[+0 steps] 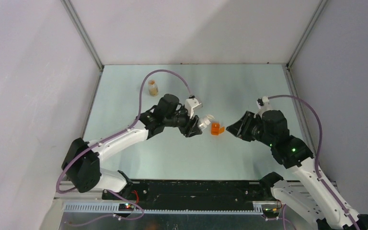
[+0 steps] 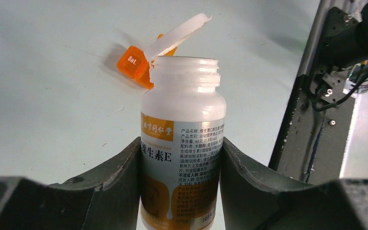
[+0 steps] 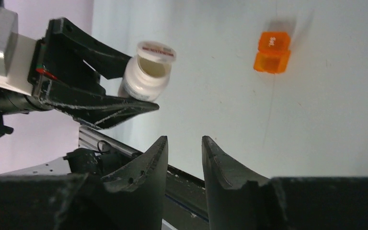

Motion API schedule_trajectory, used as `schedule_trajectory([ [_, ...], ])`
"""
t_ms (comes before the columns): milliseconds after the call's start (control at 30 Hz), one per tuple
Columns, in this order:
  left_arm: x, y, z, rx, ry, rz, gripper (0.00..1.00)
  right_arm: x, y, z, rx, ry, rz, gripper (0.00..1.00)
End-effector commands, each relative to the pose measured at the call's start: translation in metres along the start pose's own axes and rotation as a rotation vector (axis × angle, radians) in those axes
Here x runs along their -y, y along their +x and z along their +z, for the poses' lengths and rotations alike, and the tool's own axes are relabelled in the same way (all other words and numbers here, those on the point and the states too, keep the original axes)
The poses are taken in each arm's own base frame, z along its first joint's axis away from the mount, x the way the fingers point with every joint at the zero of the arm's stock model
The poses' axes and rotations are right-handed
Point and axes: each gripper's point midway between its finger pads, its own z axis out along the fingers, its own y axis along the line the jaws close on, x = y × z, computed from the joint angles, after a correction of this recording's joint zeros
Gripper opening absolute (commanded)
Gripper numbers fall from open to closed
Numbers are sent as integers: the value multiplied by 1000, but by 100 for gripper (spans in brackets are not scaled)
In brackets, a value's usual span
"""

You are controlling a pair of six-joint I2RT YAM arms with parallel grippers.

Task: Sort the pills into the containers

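My left gripper (image 1: 194,125) (image 2: 181,158) is shut on a white pill bottle (image 2: 182,124) (image 1: 204,122) with an orange label, gripping it on both sides. The bottle's flip cap (image 2: 177,36) stands open, and its mouth points toward a small orange pill container (image 1: 216,129) (image 2: 133,63) (image 3: 271,52) lying on the table with its lid open. My right gripper (image 1: 235,129) (image 3: 184,141) hovers just right of the orange container, its jaws a narrow gap apart with nothing between them. In the right wrist view the bottle (image 3: 146,76) shows its open mouth. No pills show.
A small clear jar (image 1: 152,88) with brownish contents stands at the back left of the table. The pale green table surface (image 1: 249,86) is walled by white panels on three sides. A black rail (image 1: 196,189) runs along the near edge.
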Motion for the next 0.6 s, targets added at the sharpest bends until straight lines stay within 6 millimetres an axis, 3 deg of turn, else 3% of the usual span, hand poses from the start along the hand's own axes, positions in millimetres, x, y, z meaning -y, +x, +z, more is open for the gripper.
schedule_trajectory([
  [0, -14, -12, 12, 23, -47, 86, 0, 13, 5, -2, 12, 37, 10, 36],
  [467, -41, -1, 52, -96, -103, 131, 0, 60, 17, 15, 10, 177, 57, 36],
  [567, -49, 12, 59, -165, -120, 124, 0, 63, 14, 14, 18, 180, 72, 36],
])
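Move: The left hand holds the open white bottle, mouth to the right. The orange pillbox lies about 7 cm to this hand's right, 6 cm ahead and 15 cm below. The brown-capped bottle stands well clear, some 21 cm left and 24 cm ahead of this hand. From the empty right hand, the pillbox is roughly 8 cm ahead, 4 cm left and 22 cm below. Left lowers the bottle 5 cm, then forward-right to the pillbox, tipping down 10 degrees; right sinks 7 cm, rightward. ##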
